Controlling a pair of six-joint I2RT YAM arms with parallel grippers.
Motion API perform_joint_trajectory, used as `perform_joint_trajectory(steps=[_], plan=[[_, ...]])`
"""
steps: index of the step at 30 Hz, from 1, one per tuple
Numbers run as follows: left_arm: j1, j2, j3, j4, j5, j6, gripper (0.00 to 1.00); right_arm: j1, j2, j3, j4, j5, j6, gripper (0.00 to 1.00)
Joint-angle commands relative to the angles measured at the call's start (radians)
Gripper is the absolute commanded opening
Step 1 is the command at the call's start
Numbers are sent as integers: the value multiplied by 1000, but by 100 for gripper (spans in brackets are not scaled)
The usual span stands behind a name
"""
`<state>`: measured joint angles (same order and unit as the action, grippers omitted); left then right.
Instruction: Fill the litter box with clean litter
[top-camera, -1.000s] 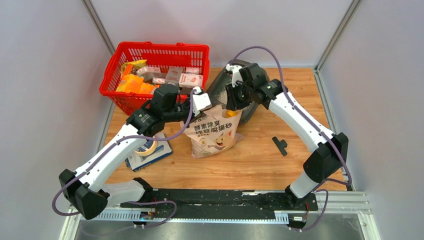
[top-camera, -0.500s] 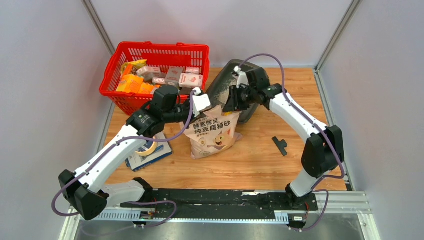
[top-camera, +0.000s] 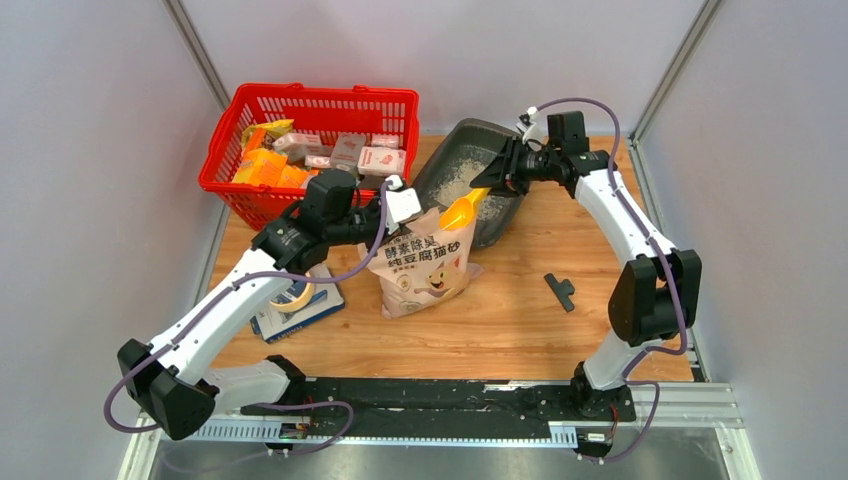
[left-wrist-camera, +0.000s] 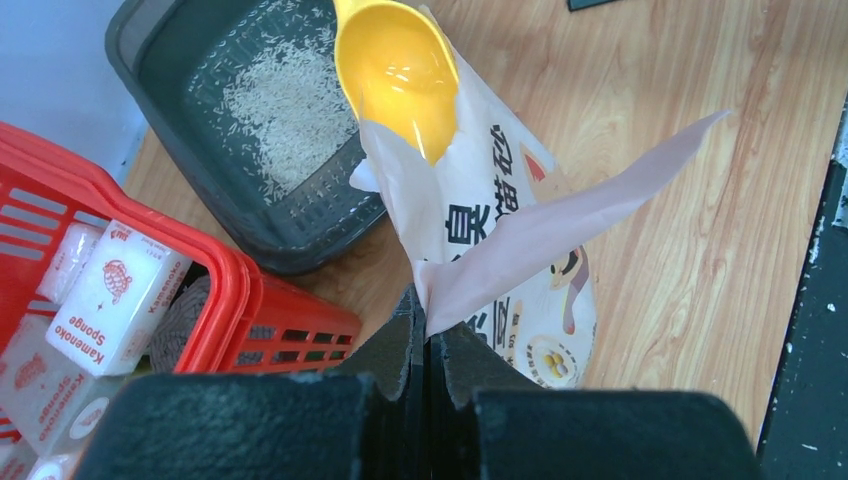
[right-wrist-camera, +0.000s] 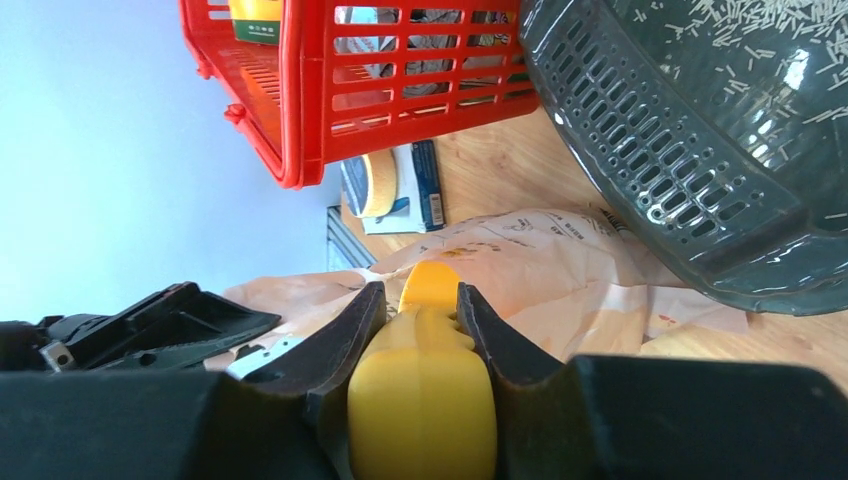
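Observation:
The dark grey litter box (top-camera: 495, 222) lies at the back of the table, with a thin patch of pale litter (top-camera: 457, 186) on its floor; the left wrist view shows the box (left-wrist-camera: 160, 60) and the litter (left-wrist-camera: 285, 120) too. My right gripper (top-camera: 497, 183) is shut on the handle of a yellow scoop (top-camera: 460, 212). The scoop's empty bowl (left-wrist-camera: 400, 75) hangs over the mouth of the pink printed bag (top-camera: 425, 268). My left gripper (left-wrist-camera: 428, 318) is shut on the bag's upper edge, holding it up. In the right wrist view the scoop's handle (right-wrist-camera: 425, 400) fills my right gripper (right-wrist-camera: 420, 300).
A red basket (top-camera: 225, 150) full of packages stands at the back left, close beside the litter box. A tape roll on a flat box (top-camera: 300, 300) lies at the left. A small black part (top-camera: 562, 290) lies on the wood at the right. Walls close in on both sides.
My right arm has swung back and to the right, uncovering the litter box. The scoop now points toward the bag's mouth. The left arm and the bag have stayed put.

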<state>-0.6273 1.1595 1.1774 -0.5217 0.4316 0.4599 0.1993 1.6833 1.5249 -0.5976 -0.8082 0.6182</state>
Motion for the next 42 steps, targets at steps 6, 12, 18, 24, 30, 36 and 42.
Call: perform_joint_trajectory(steps=[6, 12, 18, 24, 30, 36, 42], plan=[[1, 12, 88, -26, 9, 45, 0, -109, -50, -42, 197, -155, 133, 0], [1, 29, 129, -81, -17, 85, 0, -181, -25, -100, 271, -217, 201, 0], [0, 40, 151, -98, -34, 99, 0, -227, -5, -118, 317, -276, 255, 0], [0, 49, 156, -98, -37, 103, 0, -233, 12, -183, 387, -307, 307, 0], [0, 58, 157, -93, -45, 103, 0, -233, 26, -169, 401, -333, 330, 0], [1, 74, 163, -95, -48, 105, 0, -270, 87, -69, 441, -338, 362, 0], [0, 89, 183, -109, -48, 102, 0, -328, 261, 189, 453, -280, 287, 0]])
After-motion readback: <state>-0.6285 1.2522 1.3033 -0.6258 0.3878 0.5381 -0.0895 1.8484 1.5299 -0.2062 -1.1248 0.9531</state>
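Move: The litter box that the scoop in the right hand is bound for is centred roughly 7 cm ahead of that hand, neither left nor right of it, and some 21 cm below. The litter bag's middle is about 10 cm left, 11 cm back and 15 cm down, the red basket's some 35 cm left and 12 cm ahead. From the left hand, which pinches the bag's rim, the litter box is about 15 cm ahead, 15 cm right and 22 cm below. Keeping its grip on the yellow scoop, the right hand draws it out of the bag's mouth, going about 6 cm right and 3 cm forward while the wrist rolls some 20 degrees to bring the dipped bowl up towards level; after a brief near-halt it speeds forward another 5 cm and slightly right, carrying the bowl out over the litter box. The left hand keeps the bag's rim pinched, easing about 1.5 cm forward. ##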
